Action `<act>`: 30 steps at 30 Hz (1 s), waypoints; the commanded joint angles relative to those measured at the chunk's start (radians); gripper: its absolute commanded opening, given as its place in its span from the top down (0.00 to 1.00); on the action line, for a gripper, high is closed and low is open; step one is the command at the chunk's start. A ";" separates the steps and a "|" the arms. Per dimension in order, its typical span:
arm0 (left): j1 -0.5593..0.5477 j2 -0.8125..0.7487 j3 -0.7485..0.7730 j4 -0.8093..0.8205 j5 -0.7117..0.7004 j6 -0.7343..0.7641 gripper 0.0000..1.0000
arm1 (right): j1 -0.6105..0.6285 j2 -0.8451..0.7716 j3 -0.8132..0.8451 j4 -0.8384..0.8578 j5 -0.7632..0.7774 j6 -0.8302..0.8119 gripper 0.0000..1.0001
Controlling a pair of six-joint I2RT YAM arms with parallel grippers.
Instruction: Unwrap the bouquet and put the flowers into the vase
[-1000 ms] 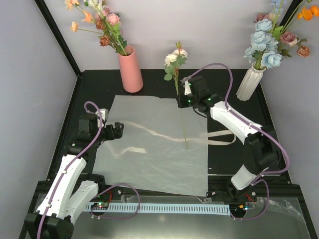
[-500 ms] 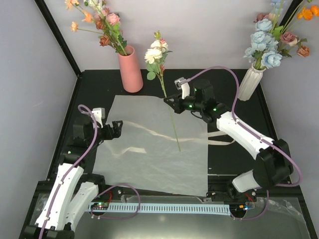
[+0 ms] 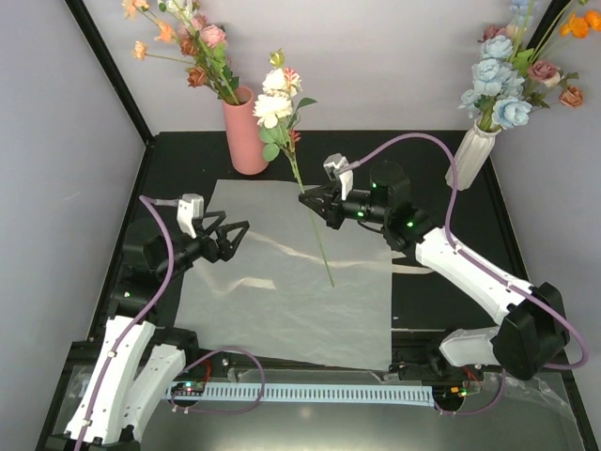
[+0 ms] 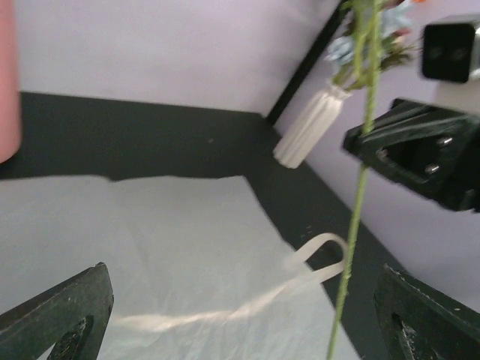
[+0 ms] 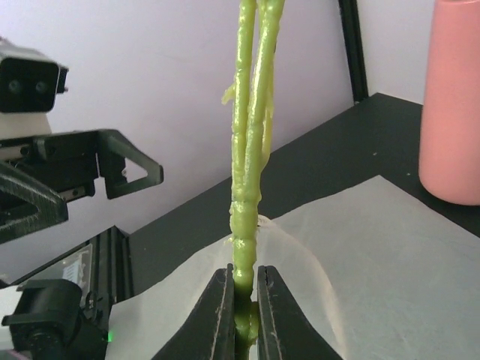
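A salmon-pink vase stands at the back left with several pink and peach flowers in it. My right gripper is shut on the green stem of a cream-headed flower. It holds the flower upright, just right of the vase. The stem's lower end hangs over the bouquet's cream wrapping paper, which lies spread flat. The cream ribbon trails off the paper's right edge. My left gripper is open and empty above the paper's left side, facing the held stem.
A white ribbed vase with blue and mauve flowers stands at the back right. Lilac walls close in the back and both sides, with a black frame post at the left. A slotted cable rail runs along the near edge.
My right arm has carried the flower leftward, closer to the pink vase. My left gripper has risen higher above the paper's left side and turned toward the centre.
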 commanded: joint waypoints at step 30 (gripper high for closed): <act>-0.342 0.213 0.144 0.586 -0.010 -0.053 0.44 | 0.164 -0.104 -0.015 0.024 -0.078 -0.115 0.98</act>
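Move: The right hand already holds the last white flower's stem, with the left gripper some 17 cm to its left, 6 cm back and about 3 cm lower. From the left hand, the gripped stem is about 17 cm right, 6 cm ahead and 3 cm up; the blooms are roughly 10 cm right, 11 ahead and 23 up. The pink vase is some 33 cm ahead, 2 cm left and 17 cm lower. Left hand rises 10 cm and goes 9 cm right towards the stem, half-closing, while right carries it back 8 cm. ##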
